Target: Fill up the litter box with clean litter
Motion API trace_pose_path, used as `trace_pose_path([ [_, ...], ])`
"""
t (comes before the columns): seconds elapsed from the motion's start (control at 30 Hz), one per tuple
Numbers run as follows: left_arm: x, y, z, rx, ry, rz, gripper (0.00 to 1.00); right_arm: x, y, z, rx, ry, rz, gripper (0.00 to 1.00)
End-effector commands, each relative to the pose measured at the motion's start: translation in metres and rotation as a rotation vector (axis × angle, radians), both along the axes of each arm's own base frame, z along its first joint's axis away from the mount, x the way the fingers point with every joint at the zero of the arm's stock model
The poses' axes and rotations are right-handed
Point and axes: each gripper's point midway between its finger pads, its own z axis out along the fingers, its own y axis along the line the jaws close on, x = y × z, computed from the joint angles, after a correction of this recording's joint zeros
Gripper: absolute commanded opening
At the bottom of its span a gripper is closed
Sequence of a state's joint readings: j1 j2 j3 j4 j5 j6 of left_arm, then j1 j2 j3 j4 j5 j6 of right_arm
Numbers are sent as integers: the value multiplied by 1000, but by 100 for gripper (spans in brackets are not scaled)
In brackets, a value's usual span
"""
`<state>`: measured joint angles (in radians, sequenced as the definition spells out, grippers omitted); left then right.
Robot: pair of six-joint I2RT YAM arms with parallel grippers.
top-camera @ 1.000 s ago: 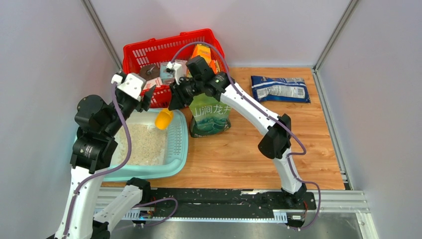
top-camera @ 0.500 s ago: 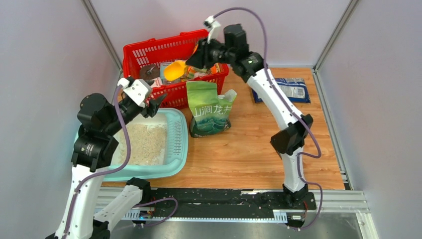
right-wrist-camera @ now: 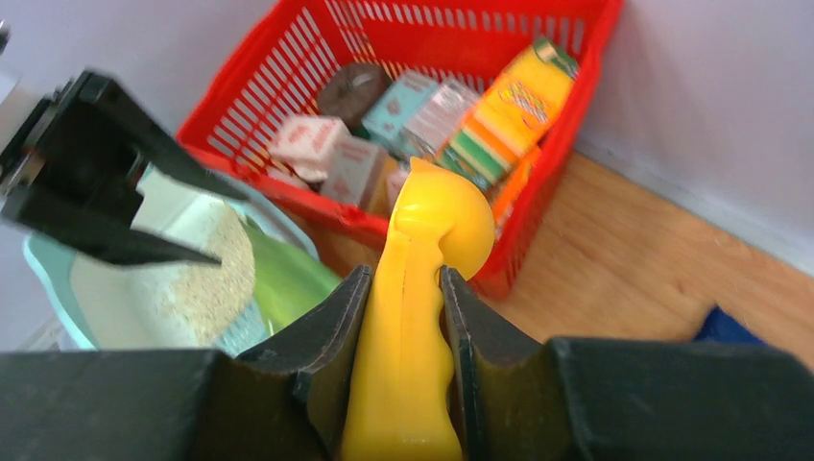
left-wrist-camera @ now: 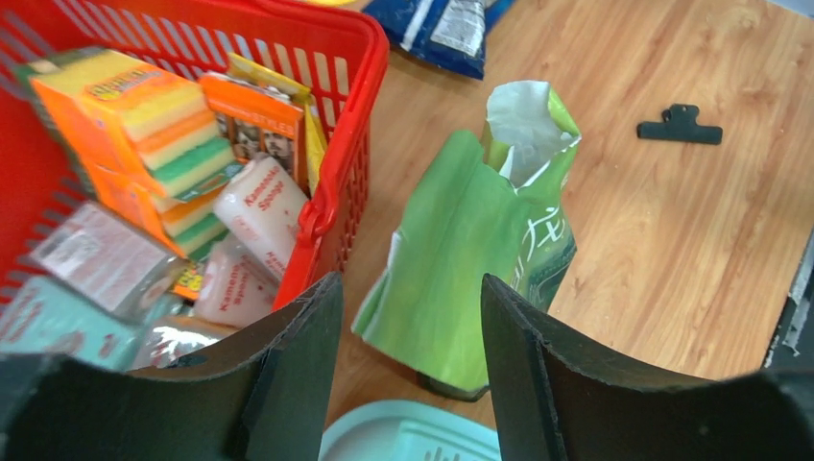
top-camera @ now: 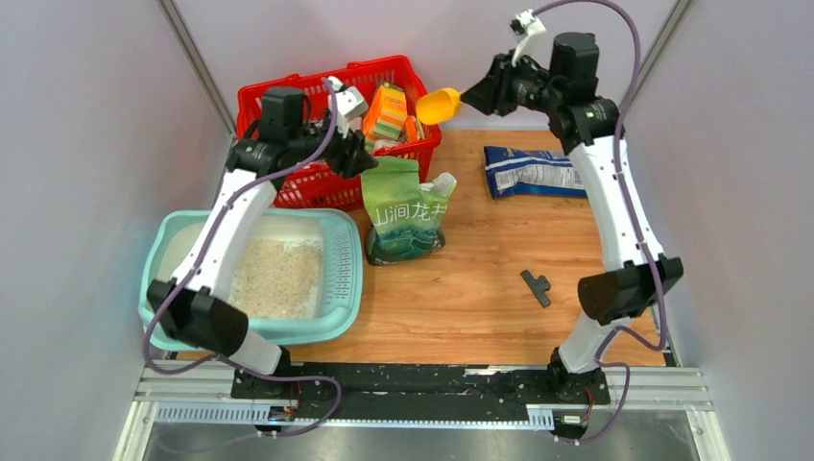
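Observation:
The pale teal litter box [top-camera: 347, 288] sits at the near left, and a flat heap of clean litter [top-camera: 275, 279] lies inside it. My right gripper [top-camera: 472, 96] is shut on the handle of a yellow scoop [top-camera: 437, 104], held high beyond the red basket's right corner. In the right wrist view the scoop [right-wrist-camera: 422, 240] stands between the pads, with the litter [right-wrist-camera: 216, 274] far below on the left. My left gripper [top-camera: 361, 154] hangs open and holds nothing, above the top of the green bag [top-camera: 408, 216]. The left wrist view shows that bag [left-wrist-camera: 480, 240] beyond the open fingers [left-wrist-camera: 307, 355].
A red mesh basket [top-camera: 288, 101] of packaged goods stands behind the litter box. The green bag stands upright just right of the box, its top open. A blue bag [top-camera: 538, 171] lies at the back right. A small black clip [top-camera: 536, 285] lies on the wood near the right arm.
The right arm has swung the scoop up and right, from over the box's edge to beyond the basket. The left arm has reached from over the box to the bag's top.

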<state>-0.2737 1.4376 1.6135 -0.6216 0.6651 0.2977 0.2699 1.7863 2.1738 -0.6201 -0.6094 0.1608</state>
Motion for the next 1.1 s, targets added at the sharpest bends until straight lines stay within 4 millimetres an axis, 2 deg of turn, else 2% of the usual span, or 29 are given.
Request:
trace_pose_path([
  [0.0, 1, -23, -1, -19, 57, -131, 63, -41, -38, -2, -90, -64, 36, 0],
  [0.03, 1, -27, -2, -17, 68, -148, 62, -42, -45, -9, -119, -66, 16, 0],
  [0.1, 1, -34, -18, 5, 119, -183, 61, -52, -55, -20, -172, -64, 1, 0],
  [0.17, -2, -42, -29, 23, 148, -222, 60, -65, -57, -23, -190, -76, 23, 0],
  [0.2, -8, -43, -37, 42, 184, -236, 59, -68, -57, -37, -200, -50, 35, 0],
  [0.3, -18, -48, -54, 106, 205, -281, 54, -80, -53, -47, -193, -13, 77, 0],
  [0.4, -23, -49, -63, 149, 200, -292, 44, -88, -50, -54, -194, 8, 124, 0],
  [0.53, -32, -49, -71, 165, 209, -307, 23, -94, -50, -64, -255, -27, 192, 0],
  [0.63, -40, -51, -69, 160, 200, -325, 11, -98, -47, -70, -287, -39, 245, 0],
  [0.7, -41, -53, -61, 135, 181, -314, 3, -104, -45, -67, -297, -40, 278, 0],
  [0.73, -43, -54, -64, 127, 188, -308, 0, -107, -44, -65, -297, -47, 298, 0],
  [0.87, -46, -56, -51, 82, 161, -286, 0, -122, -41, -63, -327, -96, 374, 0],
  [1.07, -42, -58, -30, 42, 96, -255, 0, -146, -34, -83, -409, -81, 478, 0],
])
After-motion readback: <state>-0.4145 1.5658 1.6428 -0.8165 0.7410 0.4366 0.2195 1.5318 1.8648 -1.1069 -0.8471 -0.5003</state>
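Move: The green litter bag's middle lies about 6 cm back, 9 cm right and 20 cm below the open left hand. From the right hand, which already holds the yellow scoop, the bag is roughly 14 cm back, 13 cm left and 29 cm down. The red basket is some 18 cm ahead and 6 cm left of the left hand; the blue bag is about 6 cm ahead and 14 cm right of the right hand. Left hand sinks rightward and pinches the bag's rim; right brings the scoop about 15 cm back-down towards its mouth. ##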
